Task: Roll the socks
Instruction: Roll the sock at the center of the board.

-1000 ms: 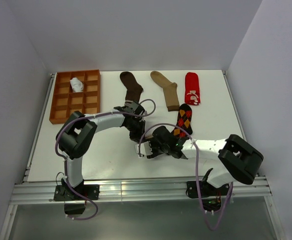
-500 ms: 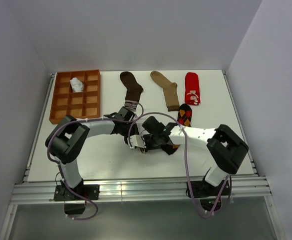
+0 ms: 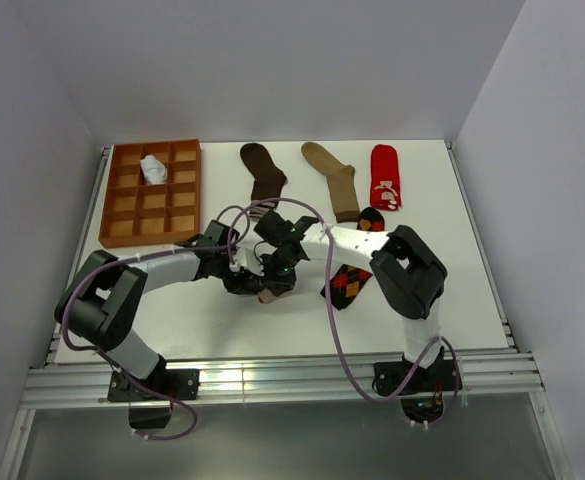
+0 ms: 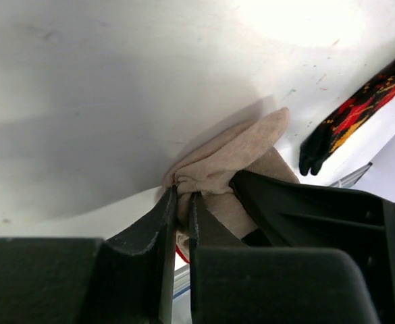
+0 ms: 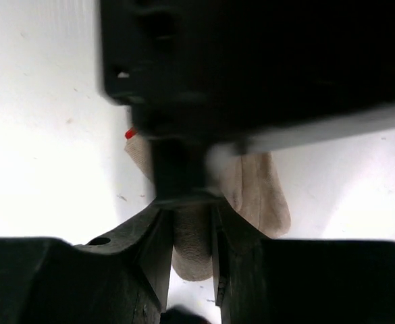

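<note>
A beige sock lies bunched on the white table, and both grippers meet on it. My left gripper is shut on a fold of its fabric. My right gripper is shut on the rolled part of the beige sock, with a red tip showing at its edge. From above, the left gripper and right gripper touch over the beige sock. The black-orange argyle sock lies partly under the right arm. A dark brown sock, a tan sock and a red sock lie flat at the back.
An orange-brown gridded tray stands at the back left with a rolled white sock in one compartment. Grey walls close in both sides. A metal rail runs along the near table edge.
Both grippers have moved left across the table with the beige sock. The right jaws have narrowed onto it, and the right arm now stretches over the argyle sock.
</note>
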Tool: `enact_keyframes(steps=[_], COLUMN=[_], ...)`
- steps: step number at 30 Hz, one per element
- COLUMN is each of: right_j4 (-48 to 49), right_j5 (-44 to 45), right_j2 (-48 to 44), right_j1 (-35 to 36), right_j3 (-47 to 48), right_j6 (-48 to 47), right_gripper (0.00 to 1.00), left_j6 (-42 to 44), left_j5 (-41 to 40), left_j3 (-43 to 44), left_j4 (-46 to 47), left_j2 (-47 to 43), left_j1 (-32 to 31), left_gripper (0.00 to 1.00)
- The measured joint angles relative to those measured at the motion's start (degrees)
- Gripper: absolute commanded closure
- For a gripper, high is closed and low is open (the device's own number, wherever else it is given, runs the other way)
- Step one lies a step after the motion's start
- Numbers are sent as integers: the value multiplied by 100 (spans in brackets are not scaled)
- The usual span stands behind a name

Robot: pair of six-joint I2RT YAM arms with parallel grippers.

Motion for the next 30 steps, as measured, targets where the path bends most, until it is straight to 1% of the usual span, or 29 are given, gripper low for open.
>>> enact_keyframes(steps=[1,2,5,7,10,11,14,18,19,23,30], right_j4=[-120,-229,-573,-730,-979,-1060,-1235,-1628,-1746,-2081,-2391], right_j5=[-74,-144,-420,-603,-883,-1019,-1362,-1755,-1840,-1993,-2011], right_j2=[79,155,444,588,789,874,1084,1392,1488,1661,1742], right_j1=[-7,-20,-94,-133,-140,-160,-160,-164,-177,-227,-249], right_j3=[114,223,608,787,1047,1147,1469,1921,2048,2212,2297], right_j6=[57,109,223,201,166,90,-144,-444,-544,-968,-1462], right_gripper=[76,76,76,76,76,76,76,76,76,76,75], left_j6=[0,-35,-76,-74,-22,13,79,212,247,358,507], left_j5=[-26,-81,-280,-555,-1071,-1241,-1690,-2179,-2378,-3018,-3401], left_j3=[-24,-66,-168,-245,-417,-485,-658,-778,-780,-780,-914], left_j4=[-2,-2,-2,-37,-142,-177,-225,-286,-323,-437,-452], left_j2=[-31,-74,-223,-387,-796,-962,-1329,-1589,-1606,-1613,-1777], left_j1=[2,4,4,9,35,37,57,48,20,-225,-431], left_gripper=[84,79,72,67,62,59,54,48,44,40,37])
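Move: The half-rolled reindeer sock is bunched between both grippers. Its middle lies about 3 cm to the right of the left fingertips and 1 cm nearer the base. From the right fingertips it is roughly 1 cm left and 1 cm back, a touch below both. From the right gripper, the argyle sock lies about 19 cm right and 7 cm ahead. The dark brown sock is some 25 cm ahead and 3 cm left. Open the left gripper wide to let go of the reindeer sock, and draw it about 8 cm left, away from the sock, over bare board, swinging its fingers some 30 degrees to point more nearly straight down. Keep the right gripper's pinch on the sock and bring it along about 3 cm left and 2 cm back, its fingertips tilting some 20 degrees back towards the base. ##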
